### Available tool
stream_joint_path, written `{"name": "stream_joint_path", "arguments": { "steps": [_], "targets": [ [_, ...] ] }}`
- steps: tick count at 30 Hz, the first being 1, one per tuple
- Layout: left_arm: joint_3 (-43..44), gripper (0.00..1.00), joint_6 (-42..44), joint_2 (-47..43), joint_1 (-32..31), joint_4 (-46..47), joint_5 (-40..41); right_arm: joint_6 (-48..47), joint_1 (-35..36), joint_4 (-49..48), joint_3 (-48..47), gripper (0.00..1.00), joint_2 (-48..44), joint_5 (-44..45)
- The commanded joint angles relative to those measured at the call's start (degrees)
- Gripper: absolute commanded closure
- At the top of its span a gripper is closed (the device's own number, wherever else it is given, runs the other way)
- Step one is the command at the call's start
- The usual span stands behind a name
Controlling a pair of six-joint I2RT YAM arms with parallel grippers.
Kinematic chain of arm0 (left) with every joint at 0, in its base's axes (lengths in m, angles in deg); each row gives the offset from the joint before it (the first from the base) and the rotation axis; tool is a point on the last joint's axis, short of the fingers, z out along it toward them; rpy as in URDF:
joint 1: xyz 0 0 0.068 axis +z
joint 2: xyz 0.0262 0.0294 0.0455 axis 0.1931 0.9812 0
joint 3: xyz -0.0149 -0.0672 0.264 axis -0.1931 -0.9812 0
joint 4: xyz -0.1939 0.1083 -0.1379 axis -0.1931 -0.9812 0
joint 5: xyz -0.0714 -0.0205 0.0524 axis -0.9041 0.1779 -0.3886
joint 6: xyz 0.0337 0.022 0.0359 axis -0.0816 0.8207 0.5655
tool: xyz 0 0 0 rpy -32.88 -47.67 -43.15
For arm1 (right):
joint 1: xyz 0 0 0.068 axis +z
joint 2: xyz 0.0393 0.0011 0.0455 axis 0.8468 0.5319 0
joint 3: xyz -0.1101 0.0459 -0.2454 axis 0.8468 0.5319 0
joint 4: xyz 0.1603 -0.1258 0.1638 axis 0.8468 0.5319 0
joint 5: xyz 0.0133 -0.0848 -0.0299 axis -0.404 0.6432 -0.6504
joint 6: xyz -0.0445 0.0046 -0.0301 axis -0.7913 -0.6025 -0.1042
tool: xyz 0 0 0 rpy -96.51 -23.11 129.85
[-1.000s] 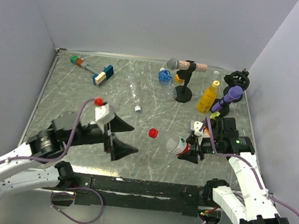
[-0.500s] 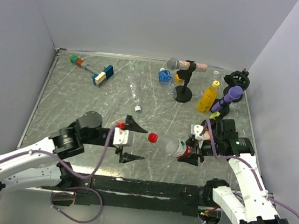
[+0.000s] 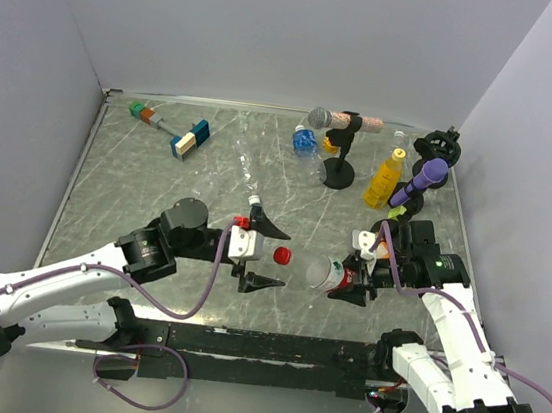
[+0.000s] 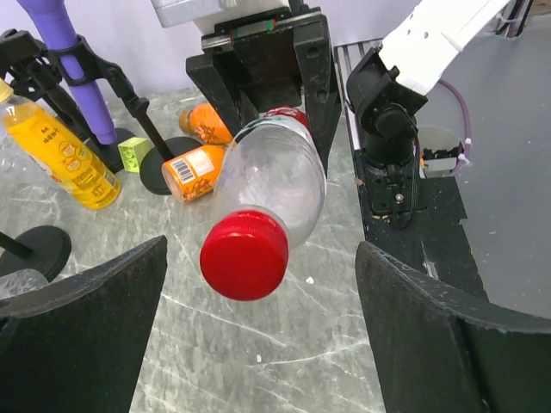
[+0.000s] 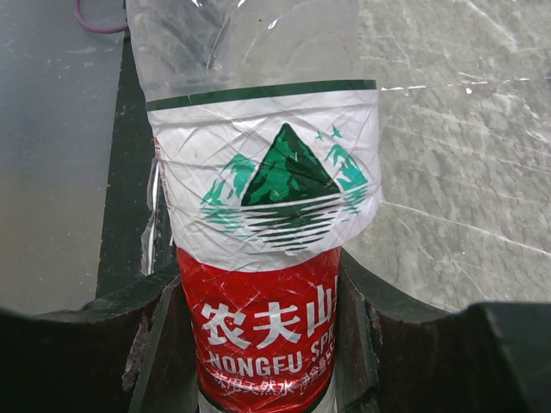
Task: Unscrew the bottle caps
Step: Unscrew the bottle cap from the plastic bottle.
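A clear bottle (image 3: 327, 270) with a red and white label (image 5: 267, 215) is held tilted above the table, my right gripper (image 3: 356, 277) shut on its labelled body (image 5: 263, 344). Its red cap (image 3: 282, 256) points left. My left gripper (image 3: 272, 257) is open and faces the cap head-on. In the left wrist view the red cap (image 4: 244, 255) sits between the two wide-spread black fingers (image 4: 95, 301), nearer the left one and touching neither. The bottle's base is hidden behind the right jaws.
Two squat orange bottles (image 4: 194, 170) lie beside the right gripper. A yellow bottle (image 3: 384, 178), a purple microphone (image 3: 429, 175) and a grey microphone (image 3: 319, 118) on stands are at the back right. A blue-labelled bottle (image 3: 306, 142), a clear bottle (image 3: 249, 178) and a blue-and-tan block (image 3: 189, 141) lie farther back.
My left arm has swung right and forward, bringing its open fingers down around the red cap. The right gripper and bottle have stayed put.
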Motion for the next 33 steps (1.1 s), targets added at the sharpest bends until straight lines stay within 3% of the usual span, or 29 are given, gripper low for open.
{"name": "stream_joint_path", "arguments": {
  "steps": [1, 9, 16, 27, 33],
  "targets": [
    [2.92, 0.08, -1.87, -0.35, 0.13, 3.34, -0.36, -1.96, 0.32, -0.17, 0.26, 0.64, -1.03, -2.78],
    [0.64, 0.15, -3.37, -5.10, 0.22, 4.22, 1.40, -1.78, 0.32, -0.25, 0.18, 0.65, -0.76, -2.78],
    [1.51, 0.29, -3.46, -4.49, 0.39, 2.03, 1.58, -1.61, 0.32, -0.25, 0.18, 0.64, -0.50, -2.78],
    [2.75, 0.41, -3.37, -2.90, 0.39, 0.53, 2.46, -1.34, 0.32, -0.43, 0.18, 0.64, -0.15, -2.61],
    [2.48, 0.59, -3.81, -3.17, 0.39, 0.53, 1.93, -1.25, 0.32, -0.43, 0.09, 0.65, -0.06, -2.61]
  ]
}}
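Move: The red bottle cap sits almost between the left hand's open finger pads, only some 1 cm farther out, 1 cm to the right and 1 cm above. The plastic bottle's middle is about 8 cm to the right of the left hand, level with it and some 3 cm lower. A clear bottle lies about 28 cm ahead, 7 cm left and 24 cm below. From the right hand, which already grips the bottle's base end, the cap is roughly 12 cm left, 1 cm ahead and 8 cm up. The left fingers, wide apart at first, close steadily to about half open on either side of the red cap; whether they touch it yet can't be seen. Meanwhile the left hand rises about 3.5 cm, easing slightly left, then sinks back 2 cm and stops, its wrist barely tilting. The right hand stays still and keeps its grip on the bottle. ##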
